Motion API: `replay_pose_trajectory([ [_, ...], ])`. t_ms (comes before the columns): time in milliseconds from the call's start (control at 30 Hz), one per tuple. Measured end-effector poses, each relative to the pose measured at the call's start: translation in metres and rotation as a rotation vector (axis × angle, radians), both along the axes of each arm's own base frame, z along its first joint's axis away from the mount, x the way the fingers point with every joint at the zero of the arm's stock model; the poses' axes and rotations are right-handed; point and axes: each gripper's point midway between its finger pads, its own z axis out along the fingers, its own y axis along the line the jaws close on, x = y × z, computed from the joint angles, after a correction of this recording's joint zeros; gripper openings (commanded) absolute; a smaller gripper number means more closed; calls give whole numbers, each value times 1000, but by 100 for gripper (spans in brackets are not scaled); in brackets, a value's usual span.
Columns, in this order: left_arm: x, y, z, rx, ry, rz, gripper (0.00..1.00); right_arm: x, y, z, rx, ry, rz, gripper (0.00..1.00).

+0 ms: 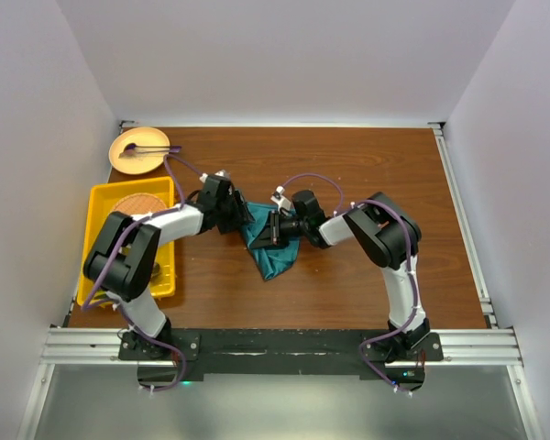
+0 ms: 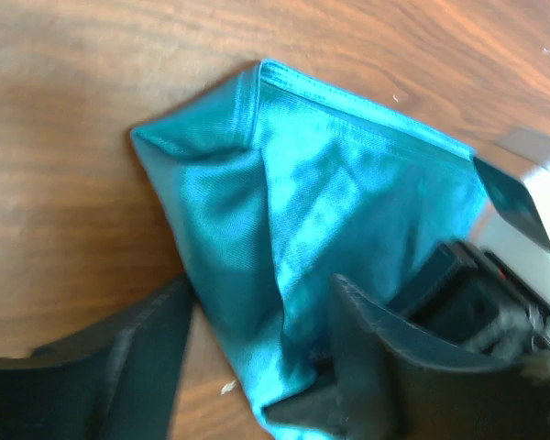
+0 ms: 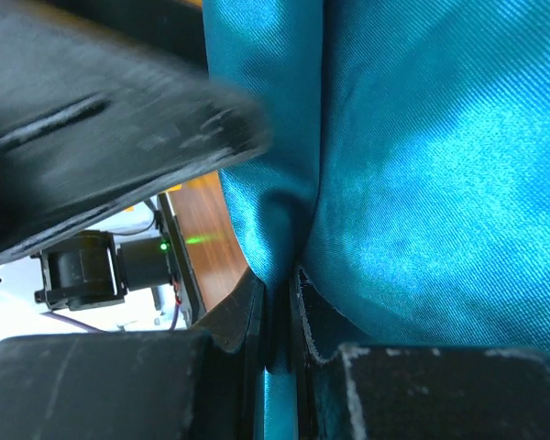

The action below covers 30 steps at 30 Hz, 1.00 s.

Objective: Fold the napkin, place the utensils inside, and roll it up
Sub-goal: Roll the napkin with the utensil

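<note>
The teal napkin (image 1: pixel 277 259) lies bunched in the middle of the table, partly lifted between my two grippers. My right gripper (image 1: pixel 268 229) is shut on a fold of the napkin (image 3: pixel 422 165), and the cloth is pinched between its pads (image 3: pixel 280 307). My left gripper (image 1: pixel 246 220) stands open astride the napkin's (image 2: pixel 330 202) edge. Its fingers (image 2: pixel 385 367) are wide apart, one of them touching the cloth. The right gripper's body (image 2: pixel 513 266) shows just beyond it. Utensils are in view on a plate.
A yellow tray (image 1: pixel 101 206) holding a round woven mat sits at the left edge. Behind it stands a tan plate (image 1: pixel 126 165) with thin dark-ended utensils on it. Bare brown wood extends to the right and to the back.
</note>
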Motion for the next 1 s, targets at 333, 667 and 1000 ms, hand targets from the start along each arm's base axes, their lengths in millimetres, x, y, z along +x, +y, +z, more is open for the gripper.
replay_pose_trajectory([
  [333, 16, 1, -9, 101, 63, 97, 0, 5, -3, 0, -51, -20, 11, 8],
  [667, 28, -6, -10, 114, 92, 84, 0, 14, -15, 24, -414, -359, 96, 75],
  [1000, 29, -11, -9, 106, 148, 68, 0, -3, -9, 14, -774, -682, 54, 76],
])
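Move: Between the left hand's open fingers stands the napkin's rolled edge, about 1 cm ahead of the hand point and 1 cm below it. The napkin's loose flat part lies some 9 cm to that hand's right and 4 cm back; the yellow tray's middle is roughly 29 cm left and 6 cm back. Farther back along the same roll, the right hand already pinches the rolled edge right at its fingertips, with the flat part about 4 cm to its right and 2 cm ahead. Closing on the roll while easing down about 1 cm, the left fingers pinch it and then carry on forward, about 3 cm in all. Only after that does the right hand open wide and let go: it rises nearly 3 cm, sinks back halfway over the same stretch, and unwinds its wrist some 55 degrees so that its left-pointing fingers tip down astride the roll. ##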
